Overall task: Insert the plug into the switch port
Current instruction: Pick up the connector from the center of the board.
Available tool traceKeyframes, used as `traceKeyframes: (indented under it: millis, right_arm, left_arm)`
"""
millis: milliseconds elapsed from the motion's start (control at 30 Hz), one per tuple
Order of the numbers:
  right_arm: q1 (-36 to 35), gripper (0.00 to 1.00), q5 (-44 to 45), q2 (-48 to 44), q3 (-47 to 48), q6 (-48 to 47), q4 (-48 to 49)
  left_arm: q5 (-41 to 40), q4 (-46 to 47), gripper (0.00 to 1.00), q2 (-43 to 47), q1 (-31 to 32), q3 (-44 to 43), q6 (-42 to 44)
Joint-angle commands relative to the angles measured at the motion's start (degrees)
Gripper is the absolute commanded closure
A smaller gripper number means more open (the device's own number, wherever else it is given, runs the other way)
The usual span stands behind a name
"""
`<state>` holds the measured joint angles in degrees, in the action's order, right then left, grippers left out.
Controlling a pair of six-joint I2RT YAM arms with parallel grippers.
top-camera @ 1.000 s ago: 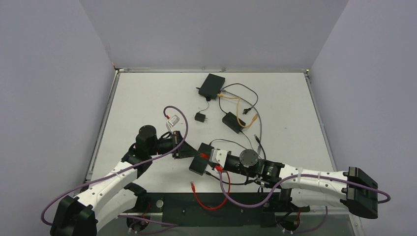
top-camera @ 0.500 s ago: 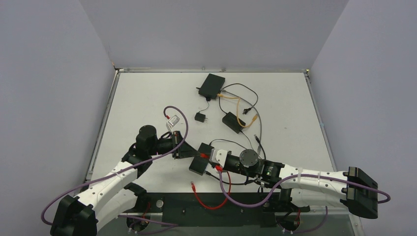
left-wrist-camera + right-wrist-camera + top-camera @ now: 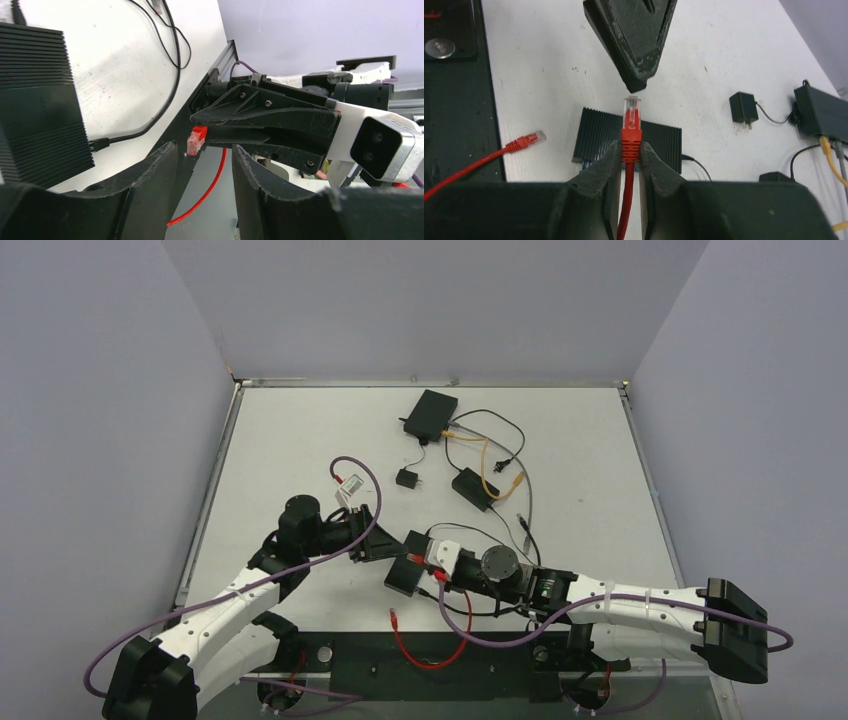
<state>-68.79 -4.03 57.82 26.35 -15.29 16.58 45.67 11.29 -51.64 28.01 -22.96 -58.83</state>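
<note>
The red plug (image 3: 631,114) with its clear tip sticks up from my right gripper (image 3: 630,148), which is shut on its ribbed red boot. Just below it lies the black ribbed switch (image 3: 599,131), flat on the table; its ports are hidden from here. My left gripper (image 3: 204,149) is open, and the plug (image 3: 196,140) stands just beyond its fingertips, touching neither. In the top view the left gripper (image 3: 383,544) and the right gripper (image 3: 416,559) meet tip to tip above the switch (image 3: 400,578).
The red cable's free end (image 3: 394,617) lies near the table's front edge by the black base plate (image 3: 360,665). Further back are a second black box (image 3: 430,412) with yellow and grey cables, a small power adapter (image 3: 406,478) and a black brick (image 3: 472,488).
My left gripper's jaws have parted and now stand clear of the plug. The right gripper has kept its hold on the plug and moved slightly down.
</note>
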Motion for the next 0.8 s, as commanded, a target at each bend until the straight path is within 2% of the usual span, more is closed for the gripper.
traceKeyframes:
  millis: [0, 267, 767]
  right_arm:
    - [-0.55, 1.00, 4.49, 0.25, 1.39, 6.84, -4.26]
    - [0.17, 1.00, 11.11, 1.28, 0.25, 14.80, -9.32]
    - [4.05, 1.00, 13.20, 9.55, -3.71, 27.90, -2.79]
  left_arm:
    - [-5.10, -3.98, 0.58, 0.87, -0.45, -1.66, 4.62]
    - [-15.17, -10.49, 0.57, -1.29, -0.59, -3.71, 11.57]
    - [-20.66, -4.25, 0.57, -12.83, -1.09, -3.91, 15.90]
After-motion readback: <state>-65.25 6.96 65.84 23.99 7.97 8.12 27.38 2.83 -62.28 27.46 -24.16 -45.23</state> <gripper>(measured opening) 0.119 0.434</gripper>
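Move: The black ribbed switch lies about 5 cm ahead of the right hand, 4 cm to its left and 14 cm below; that hand already holds a red plug. From the open left hand the switch is about 4 cm ahead, 2 cm right and 17 cm down. On the table, from the right hand, the loose red plug is roughly 6 cm back and 7 cm left, and the black plug in the switch about 1 cm back and 1 cm left. Down goes the right hand, about 9 cm, drawing back to its right by half that with a little forward, its fingers tipping down and swinging clockwise some 35 degrees so the pinched red plug comes towards the switch's port side. The left hand also sinks about 9 cm and reaches 5 cm forward, easing slightly left, fingers still open and tilting down towards the switch. ##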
